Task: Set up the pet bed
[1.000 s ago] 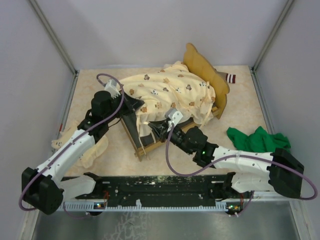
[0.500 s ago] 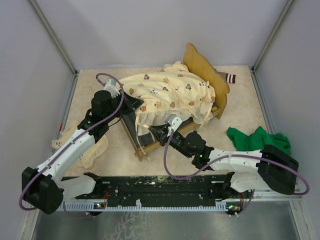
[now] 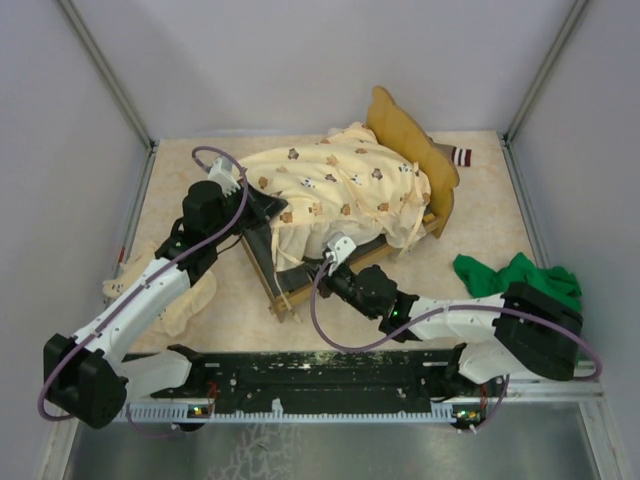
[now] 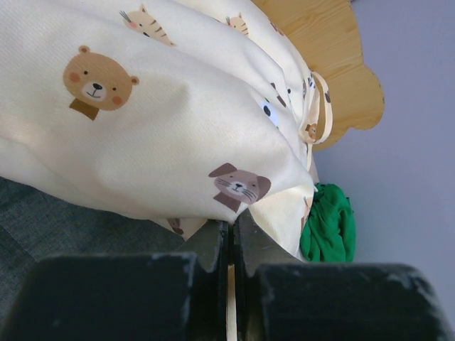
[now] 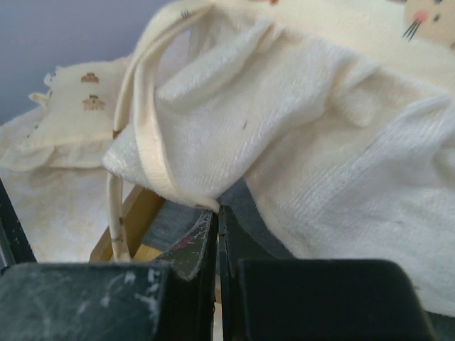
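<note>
The pet bed [image 3: 302, 290] lies askew mid-table, its wavy wooden headboard [image 3: 408, 138] at the back right. A cream animal-print quilt [image 3: 340, 185] is heaped over it. My left gripper [image 3: 262, 212] is at the quilt's left edge; in the left wrist view it [image 4: 231, 229] is shut, pinching the quilt [image 4: 163, 135] over the dark grey base [image 4: 50, 224], with the headboard [image 4: 341, 57] beyond. My right gripper [image 3: 320, 262] is at the bed's near side. There it [image 5: 217, 213] is shut on the quilt's [image 5: 298, 135] tie-strap corner above the wooden rail [image 5: 135, 220].
A cream pillow [image 3: 180, 300] lies on the table left of the bed, under my left arm; it shows too in the right wrist view [image 5: 78, 99]. A green cloth [image 3: 515, 278] is bunched at the right. A small striped item [image 3: 461, 156] lies behind the headboard. Enclosure walls stand all round.
My right arm has moved down at the bed's near side, its gripper still on the quilt corner. The left arm and the quilt's bulk have not moved.
</note>
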Controlling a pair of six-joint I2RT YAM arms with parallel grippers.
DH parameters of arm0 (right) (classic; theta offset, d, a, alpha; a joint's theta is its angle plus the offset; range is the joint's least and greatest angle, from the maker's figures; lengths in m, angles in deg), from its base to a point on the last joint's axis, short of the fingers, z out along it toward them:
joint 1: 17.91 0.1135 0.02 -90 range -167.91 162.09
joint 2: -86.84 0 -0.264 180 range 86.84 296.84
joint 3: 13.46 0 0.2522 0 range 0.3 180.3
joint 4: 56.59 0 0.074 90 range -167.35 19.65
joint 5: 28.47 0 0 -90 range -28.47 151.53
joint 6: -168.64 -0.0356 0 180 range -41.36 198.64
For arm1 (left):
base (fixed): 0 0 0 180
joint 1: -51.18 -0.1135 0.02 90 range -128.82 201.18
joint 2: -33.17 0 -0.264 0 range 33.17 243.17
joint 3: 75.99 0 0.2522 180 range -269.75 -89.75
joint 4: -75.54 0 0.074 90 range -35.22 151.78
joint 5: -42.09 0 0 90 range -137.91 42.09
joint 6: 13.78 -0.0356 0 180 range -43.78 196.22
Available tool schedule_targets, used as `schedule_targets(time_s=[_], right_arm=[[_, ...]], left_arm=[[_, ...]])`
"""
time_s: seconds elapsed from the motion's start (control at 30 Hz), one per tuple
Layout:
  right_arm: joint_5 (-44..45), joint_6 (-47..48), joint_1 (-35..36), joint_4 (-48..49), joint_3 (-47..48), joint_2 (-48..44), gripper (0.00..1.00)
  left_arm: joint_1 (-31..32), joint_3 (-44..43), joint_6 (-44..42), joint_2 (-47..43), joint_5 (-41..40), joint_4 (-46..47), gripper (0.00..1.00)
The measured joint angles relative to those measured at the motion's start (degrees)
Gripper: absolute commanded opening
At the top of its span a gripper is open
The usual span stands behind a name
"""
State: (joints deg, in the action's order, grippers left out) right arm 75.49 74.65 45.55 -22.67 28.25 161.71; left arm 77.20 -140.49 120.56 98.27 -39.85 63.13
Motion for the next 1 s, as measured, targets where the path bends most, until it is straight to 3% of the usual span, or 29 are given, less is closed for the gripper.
schedule_targets(time_s=[0.13,0.3,0.37,0.67,0.83,1.0], right_arm=[[0.00,-3.65,0.00,-2.34,0.37,3.08,0.01],[0.15,-8.70,0.00,-9.99,1.07,3.58,0.37],[-0.15,-10.47,0.00,-13.86,1.38,2.08,0.43],[-1.22,-17.77,0.02,-16.72,-6.29,-7.76,0.41],[0.61,-25.20,0.17,-11.41,-11.47,-3.69,0.41],[2.93,-32.30,0.46,-0.04,-12.07,6.97,0.42]], left_arm=[[0.00,0.90,-0.20,-0.22,-0.04,0.28,0.00],[0.00,3.08,-0.39,-0.55,-0.07,0.31,0.00],[0.00,3.78,-0.50,-0.63,-0.07,0.31,0.00],[0.00,5.35,-0.85,-1.73,-0.07,0.24,0.00],[0.00,5.49,-0.87,-1.73,-0.04,0.28,0.00],[0.00,5.51,-0.87,-1.73,-0.04,0.31,0.00]])
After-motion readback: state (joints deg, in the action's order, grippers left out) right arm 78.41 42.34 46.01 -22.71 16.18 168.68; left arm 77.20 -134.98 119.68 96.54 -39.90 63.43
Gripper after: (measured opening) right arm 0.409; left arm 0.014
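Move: The right fingers hold a sheet strap above the bed's near side rail; its closest stretch lies about 6 cm back of them, level left-right and some 13 cm below. The frame's near corner is roughly 11 cm back, 8 cm left and 15 cm below. From the left hand, shut on the sheet's edge, the mattress's foot end is about 10 cm back, 4 cm left and 14 cm below, and that rail stretch 17 cm back, 6 cm right and 18 cm below. Down goes the right hand, roughly 12 cm in all, towards the near side rail: first straight down, then swinging back and right by some 4 cm as the fingers open about halfway and let go of the strap, then down again, easing a little forward and left while the fingers tip some 30 degrees downward. The left hand keeps its pinch on the sheet's edge and sinks a few centimetres. ##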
